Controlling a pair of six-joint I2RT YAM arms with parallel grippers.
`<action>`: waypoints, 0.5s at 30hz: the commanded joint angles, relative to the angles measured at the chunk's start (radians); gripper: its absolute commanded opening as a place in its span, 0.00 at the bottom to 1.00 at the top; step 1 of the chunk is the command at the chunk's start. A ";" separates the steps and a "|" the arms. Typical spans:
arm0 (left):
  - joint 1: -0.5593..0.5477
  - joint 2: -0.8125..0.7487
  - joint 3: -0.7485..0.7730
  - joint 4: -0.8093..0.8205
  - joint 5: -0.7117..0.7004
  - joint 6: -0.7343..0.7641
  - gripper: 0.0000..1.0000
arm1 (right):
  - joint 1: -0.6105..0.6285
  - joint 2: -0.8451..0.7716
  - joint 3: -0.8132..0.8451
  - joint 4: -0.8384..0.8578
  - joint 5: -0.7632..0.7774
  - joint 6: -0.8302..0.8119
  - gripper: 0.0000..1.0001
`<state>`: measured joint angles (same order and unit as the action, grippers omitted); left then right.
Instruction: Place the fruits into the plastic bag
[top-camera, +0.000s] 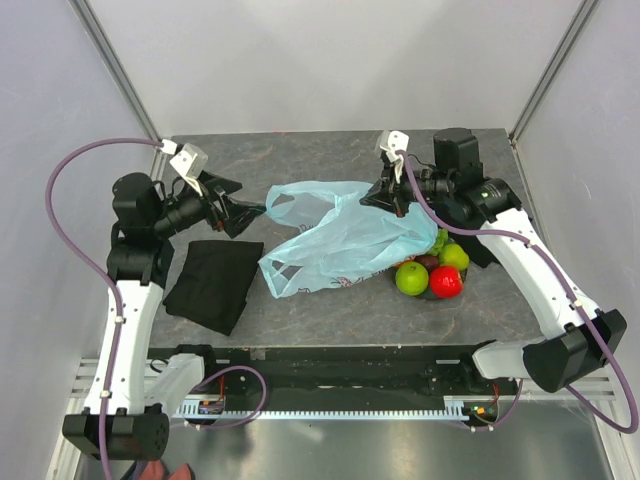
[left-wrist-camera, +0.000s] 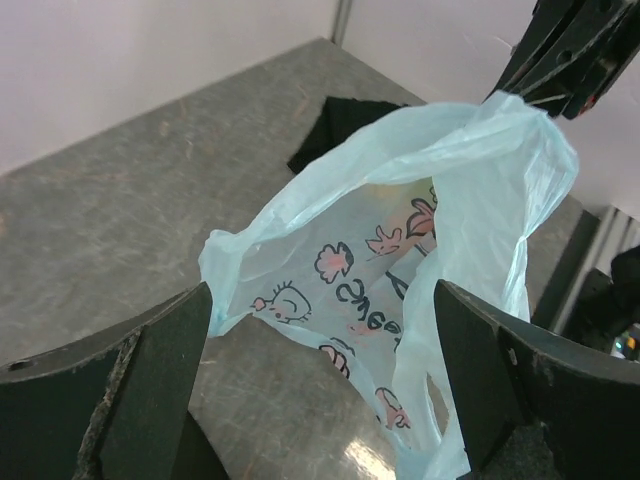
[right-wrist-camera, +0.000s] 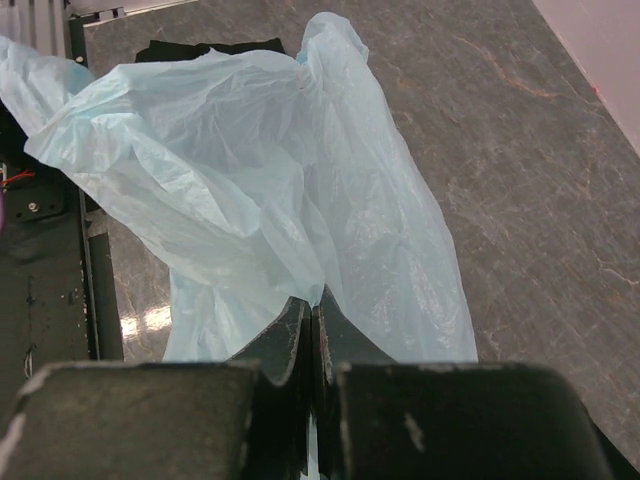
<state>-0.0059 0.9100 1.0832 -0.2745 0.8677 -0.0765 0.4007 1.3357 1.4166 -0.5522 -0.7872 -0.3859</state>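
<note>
The light-blue plastic bag (top-camera: 335, 238) hangs from my right gripper above the table, its printed inside (left-wrist-camera: 390, 270) facing the left wrist view. My right gripper (right-wrist-camera: 317, 305) is shut on a fold of the bag's rim (right-wrist-camera: 260, 170) and holds that side lifted. My left gripper (left-wrist-camera: 320, 385) is open just in front of the bag's mouth, one finger (left-wrist-camera: 160, 370) on each side, gripping nothing. The fruits sit right of the bag: a green apple (top-camera: 411, 278), a red apple (top-camera: 446, 282), a yellow-green one (top-camera: 454, 256), green grapes (top-camera: 440, 238) and a dark purple one (top-camera: 428, 262).
A black cloth (top-camera: 213, 283) lies on the table left of the bag, below my left gripper (top-camera: 236, 203). Another black cloth (left-wrist-camera: 335, 125) shows behind the bag in the left wrist view. The fruits rest on a dark plate (top-camera: 437, 296). Grey walls enclose the table.
</note>
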 joint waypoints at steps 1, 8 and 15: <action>0.001 -0.006 -0.029 0.049 0.134 0.058 0.99 | -0.019 -0.026 0.050 0.003 -0.113 -0.031 0.00; 0.000 -0.017 -0.118 0.061 0.062 0.106 0.99 | -0.068 -0.007 0.087 0.002 -0.267 -0.024 0.00; 0.000 0.024 -0.138 0.104 0.059 0.086 0.99 | -0.080 -0.001 0.105 -0.002 -0.339 -0.015 0.00</action>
<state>-0.0063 0.9165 0.9421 -0.2436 0.9203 -0.0216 0.3241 1.3361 1.4776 -0.5632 -1.0248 -0.3893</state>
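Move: The bag's loose far mouth corner hangs just past the left fingertips, about 4 cm ahead of the left hand, 3 cm to its right and 5 cm lower; the near mouth corner droops some 11 cm back, 5 cm right and 14 cm below that hand. From the right hand, which already pinches the rim, the far corner is about 15 cm left, 2 cm ahead and slightly lower, while the green apple sits roughly 13 cm back, 11 cm right and 28 cm below. With its fingers kept wide open and pointing ahead and to the right, the left hand sinks almost straight down about 5 cm beside the bag's loose far mouth corner, its attitude barely changing; whether a finger touches the plastic can't be seen. The right hand keeps its pinch on the rim and lifts it about 3.5 cm while easing back a little, turning some 10 degrees, mostly counter-clockwise. ##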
